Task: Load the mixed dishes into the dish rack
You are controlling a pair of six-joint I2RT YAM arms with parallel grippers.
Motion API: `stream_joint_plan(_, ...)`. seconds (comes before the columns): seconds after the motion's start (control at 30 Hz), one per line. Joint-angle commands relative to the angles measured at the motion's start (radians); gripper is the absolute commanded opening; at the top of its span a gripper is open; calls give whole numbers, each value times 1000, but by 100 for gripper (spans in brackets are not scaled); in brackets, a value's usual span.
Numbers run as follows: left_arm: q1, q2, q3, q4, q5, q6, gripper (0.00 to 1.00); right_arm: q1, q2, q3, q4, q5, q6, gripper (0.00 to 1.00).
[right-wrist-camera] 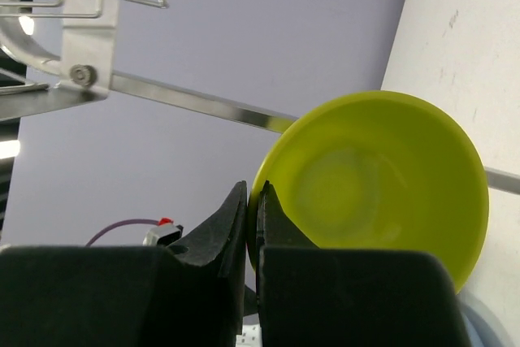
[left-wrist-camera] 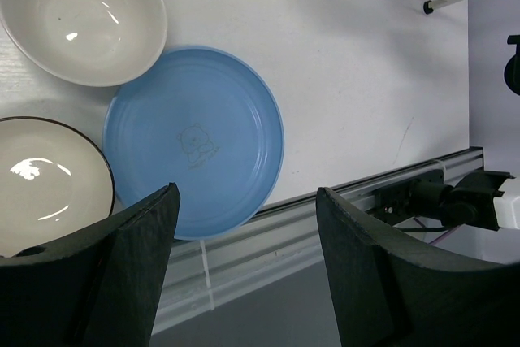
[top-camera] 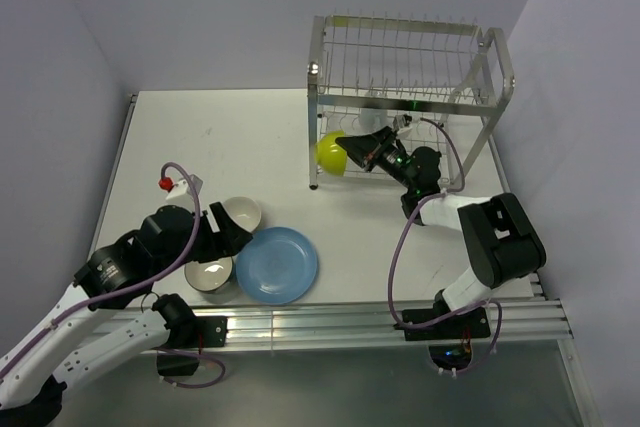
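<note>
My right gripper (top-camera: 350, 148) is shut on the rim of the lime-green bowl (top-camera: 331, 153), held on edge at the lower left opening of the silver dish rack (top-camera: 400, 67). In the right wrist view the bowl (right-wrist-camera: 382, 176) sits between my closed fingers (right-wrist-camera: 231, 217). The blue plate (top-camera: 277, 264), cream bowl (top-camera: 241, 213) and dark bowl with white inside (top-camera: 209, 274) lie on the table near my left gripper (top-camera: 235, 239), which is open and empty. They also show in the left wrist view: plate (left-wrist-camera: 195, 140), cream bowl (left-wrist-camera: 77, 14), dark bowl (left-wrist-camera: 45, 180). The mug is out of view.
The white table (top-camera: 230, 137) ends at an aluminium rail (top-camera: 350, 317) along the near edge. Walls close in on the left, back and right. The rack fills the back right corner.
</note>
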Motion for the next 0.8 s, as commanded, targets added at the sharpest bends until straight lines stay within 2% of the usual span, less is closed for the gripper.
stream_joint_plan(0.0,4,-16,13,6,-17,-15,74,-12,0,91,59,99,-65,0)
stream_joint_plan(0.13,4,-28,3,0,-33,-21,74,-21,18,123,-19,125,-107,0)
stream_joint_plan(0.27,4,-40,-4,-6,-54,-28,74,-27,20,111,-28,164,-116,0)
stream_joint_plan(0.53,4,-27,-13,38,-40,-40,73,-26,-45,64,-77,231,-213,0)
stream_joint_plan(0.77,3,-19,2,61,-17,-35,73,-19,56,99,19,291,-158,0)
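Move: The right hand, already holding the green bowl by its rim, is at the front of the rack; the free left part of the lower tier lies about 9 cm ahead, 1 cm to its right and 13 cm below. The mug stands in that tier some 12 cm ahead, 6 cm to the right and 12 cm below; the rack's left front post is 2 cm ahead and 8 cm left, and the upper front rail 2 cm ahead, roughly 8 cm above. From the left hand, that free spot is about 30 cm ahead, 28 cm right and 12 cm below. The right hand keeps its pinch on the green bowl's rim and carries it forward about 5 cm, in under the upper tier over the lower one, rising a little at first and then sinking some 2 cm. After the first bit it also shifts to the right, away from the left front post and towards the mug, while the wrist turns about 15 degrees clockwise so the fingers point more straight into the rack. ##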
